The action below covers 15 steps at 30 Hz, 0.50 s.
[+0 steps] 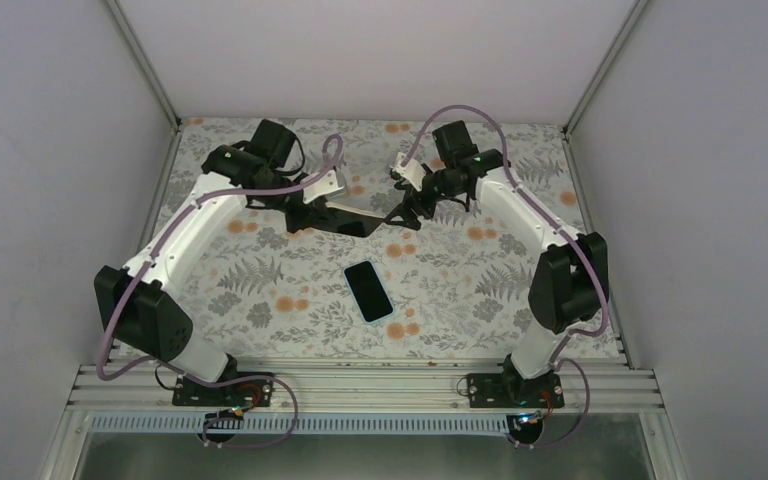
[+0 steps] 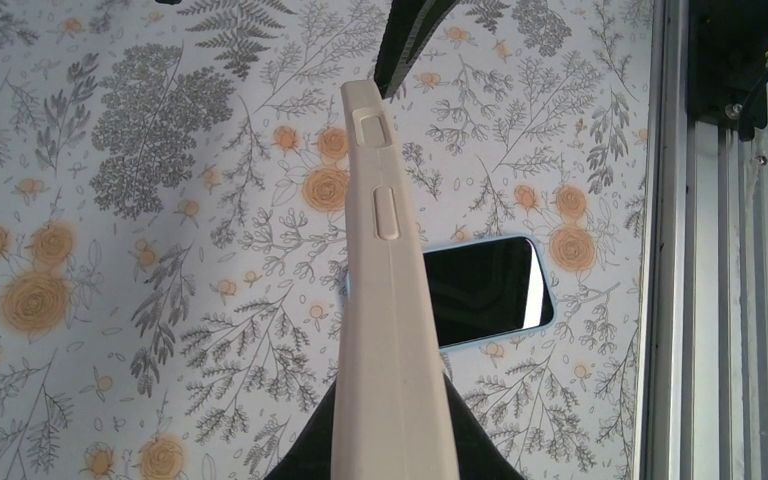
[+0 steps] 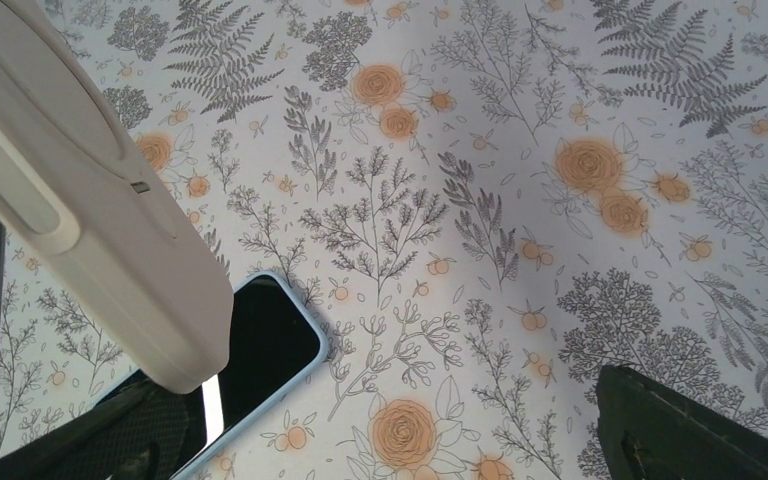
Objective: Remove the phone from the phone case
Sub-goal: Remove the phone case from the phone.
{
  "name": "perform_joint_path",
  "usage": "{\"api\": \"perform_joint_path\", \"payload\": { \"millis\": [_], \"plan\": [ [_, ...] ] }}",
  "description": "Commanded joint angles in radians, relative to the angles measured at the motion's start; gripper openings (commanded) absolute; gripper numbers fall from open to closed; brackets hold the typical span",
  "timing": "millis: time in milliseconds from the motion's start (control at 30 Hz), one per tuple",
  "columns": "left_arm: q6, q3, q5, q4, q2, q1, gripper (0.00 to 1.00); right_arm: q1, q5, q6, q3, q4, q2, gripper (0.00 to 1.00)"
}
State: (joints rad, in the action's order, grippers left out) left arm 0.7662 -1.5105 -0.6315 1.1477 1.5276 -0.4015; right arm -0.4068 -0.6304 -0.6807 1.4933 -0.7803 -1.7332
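A phone point(image 1: 368, 290) lies flat on the floral table, black screen up, with a light blue rim. It also shows in the left wrist view point(image 2: 480, 290) and the right wrist view point(image 3: 260, 340). The beige phone case point(image 1: 352, 212) hangs in the air at the back, with another phone still in it. My left gripper point(image 1: 305, 215) is shut on one end of the case point(image 2: 390, 330). My right gripper point(image 1: 405, 210) is open at the case's other end point(image 3: 80, 190); its fingers point(image 3: 680, 430) stand wide apart and hold nothing.
The floral table cover point(image 1: 460, 290) spans the work area. A metal rail point(image 1: 360, 385) runs along the near edge by the arm bases. White walls enclose the left, right and back sides.
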Motion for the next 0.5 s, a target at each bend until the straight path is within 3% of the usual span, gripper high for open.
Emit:
{"api": "perform_joint_path", "payload": {
  "millis": [0, 467],
  "plan": [
    [0.044, 0.002, -0.214, 0.211, -0.072, -0.069, 0.02, 0.087, 0.199, -0.030, 0.074, 0.156, -0.037, 1.00],
    [0.039, -0.002, -0.218, 0.211, -0.083, -0.080, 0.02, 0.137, 0.216, -0.047, 0.083, 0.165, -0.061, 1.00]
  ]
}}
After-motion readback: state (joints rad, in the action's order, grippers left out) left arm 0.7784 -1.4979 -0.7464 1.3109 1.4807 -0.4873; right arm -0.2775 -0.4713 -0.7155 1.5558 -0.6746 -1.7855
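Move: The left gripper still grips the left end of the cased phone; the phone's middle lies about 6 cm to its right and 5 cm lower. From the open right gripper, whose back finger is at the far end, that middle is some 10 cm left, 6 cm back and 3 cm higher. The blue-edged phone on the table lies 6 cm back, 10 cm right and 20 cm below the left hand; from the right hand, 12 cm back, 7 cm left and 16 cm below. Keep the left grip on the cased phone and ease the right gripper's back finger forward against its free end for about 1 cm. Then part the hands fast: draw the left gripper back about 7 cm, bringing the phone along, while the right, fingers wide open, comes free and swings about 8 cm forward and 6 cm right, turning slightly clockwise. ##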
